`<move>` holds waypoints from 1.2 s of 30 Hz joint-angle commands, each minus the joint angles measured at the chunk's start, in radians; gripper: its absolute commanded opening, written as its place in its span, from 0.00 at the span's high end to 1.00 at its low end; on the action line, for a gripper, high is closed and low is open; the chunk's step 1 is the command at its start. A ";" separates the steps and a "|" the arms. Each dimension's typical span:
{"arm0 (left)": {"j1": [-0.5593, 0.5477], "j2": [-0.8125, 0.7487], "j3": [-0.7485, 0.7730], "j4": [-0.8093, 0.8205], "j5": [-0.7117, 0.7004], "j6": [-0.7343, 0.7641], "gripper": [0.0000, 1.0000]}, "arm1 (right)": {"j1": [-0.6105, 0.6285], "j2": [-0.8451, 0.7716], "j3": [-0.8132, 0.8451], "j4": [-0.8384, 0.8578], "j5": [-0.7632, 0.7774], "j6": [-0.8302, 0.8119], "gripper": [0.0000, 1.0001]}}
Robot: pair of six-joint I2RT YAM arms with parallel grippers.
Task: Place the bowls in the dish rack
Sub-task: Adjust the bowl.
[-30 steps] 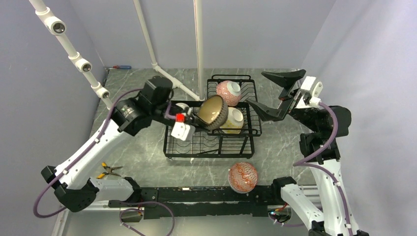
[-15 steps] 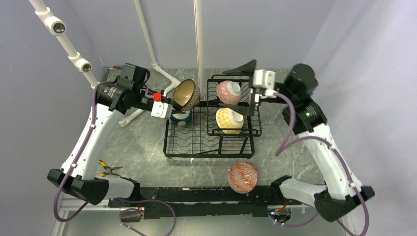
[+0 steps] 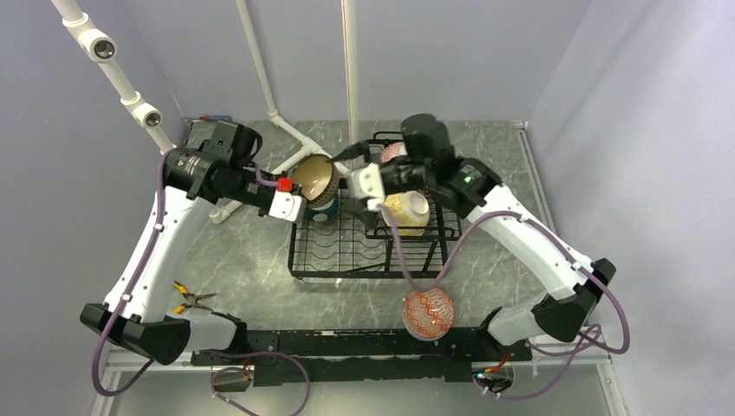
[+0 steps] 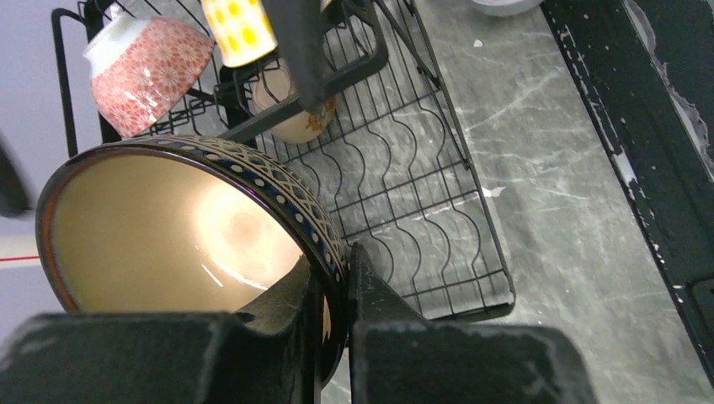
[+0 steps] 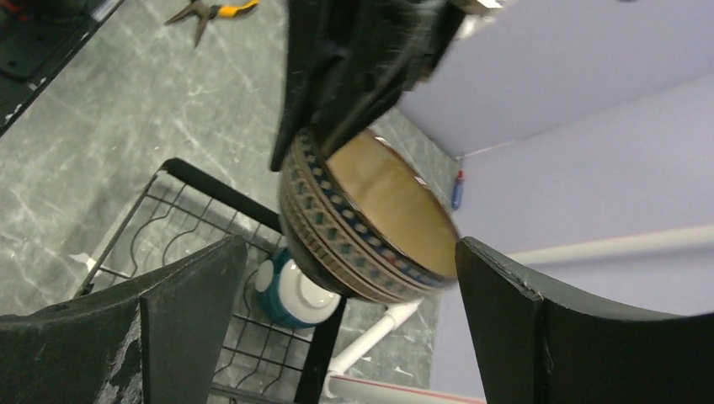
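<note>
My left gripper (image 4: pixel 341 269) is shut on the rim of a dark blue-patterned bowl (image 4: pixel 168 227) with a tan inside, held tilted above the left rear corner of the black dish rack (image 3: pixel 373 256). My right gripper (image 5: pixel 347 244) is open, one finger on either side of that bowl (image 5: pixel 362 219) without touching it. A teal-and-white bowl (image 5: pixel 290 295) lies in the rack's lower tray just below. The raised basket holds a pink-patterned bowl (image 4: pixel 147 71) and a yellow-dotted bowl (image 3: pixel 407 212). A red-patterned bowl (image 3: pixel 428 312) stands on the table in front of the rack.
A white pipe frame (image 3: pixel 295 143) runs along the table behind and left of the rack. Yellow-handled pliers (image 3: pixel 192 301) lie near the left arm's base. The right arm (image 3: pixel 520 234) reaches across over the raised basket and hides part of it.
The right arm swung from the far right across the rack, bringing its open jaws around the held bowl. The left arm drew back from over the rack to its left rear corner with the bowl.
</note>
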 commanded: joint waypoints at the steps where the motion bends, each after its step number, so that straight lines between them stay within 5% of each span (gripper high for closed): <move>1: 0.002 -0.078 -0.014 -0.034 -0.012 0.031 0.97 | 0.100 -0.005 -0.063 0.022 0.154 -0.143 0.01; 5: 0.002 -0.084 -0.015 -0.078 -0.019 0.033 0.97 | 0.181 0.029 -0.089 0.011 0.243 -0.182 0.06; 11: 0.000 -0.075 -0.028 -0.128 -0.037 0.045 0.97 | 0.256 0.083 -0.123 0.027 0.422 -0.243 0.29; 19: 0.000 -0.064 -0.015 -0.136 -0.034 0.068 0.97 | 0.270 0.134 -0.130 0.026 0.471 -0.302 0.51; 24: 0.000 -0.089 -0.047 -0.057 -0.054 0.060 0.97 | 0.271 0.159 -0.109 0.008 0.454 -0.306 0.71; 25: 0.000 -0.097 -0.058 -0.036 -0.057 0.053 0.97 | 0.271 0.164 -0.106 0.005 0.456 -0.310 0.78; 26: 0.000 -0.102 -0.076 -0.015 -0.062 0.053 0.97 | 0.271 0.166 -0.109 0.009 0.461 -0.309 0.96; 27: 0.000 -0.109 -0.091 0.006 -0.069 0.052 0.97 | 0.271 0.165 -0.121 0.030 0.470 -0.301 1.00; 36: 0.000 -0.197 -0.232 0.267 -0.134 -0.033 0.97 | 0.256 0.125 -0.198 0.148 0.504 -0.242 1.00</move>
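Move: The brown bowl hangs in the left gripper, pinched at its rim, its middle about 3 cm ahead, 4 cm right and 2 cm below. From the empty right gripper that bowl's middle lies some 6 cm left, 2 cm ahead and 7 cm lower. The teal bowl in the rack stands roughly 9 cm ahead and 3 cm right of the left gripper, 26 cm down; the yellow bowl is level with the right gripper, about 12 cm to its right and 15 cm below. Bring the wide-open right gripper down about 11 cm and 6 cm left onto the brown bowl, tipping its fingers down and rolling the wrist, and close to about half until they clasp the bowl from base side to mouth side. Keep the left gripper's rim pinch while lowering it some 6 cm and easing it left, its fingers tipping slightly further down. ##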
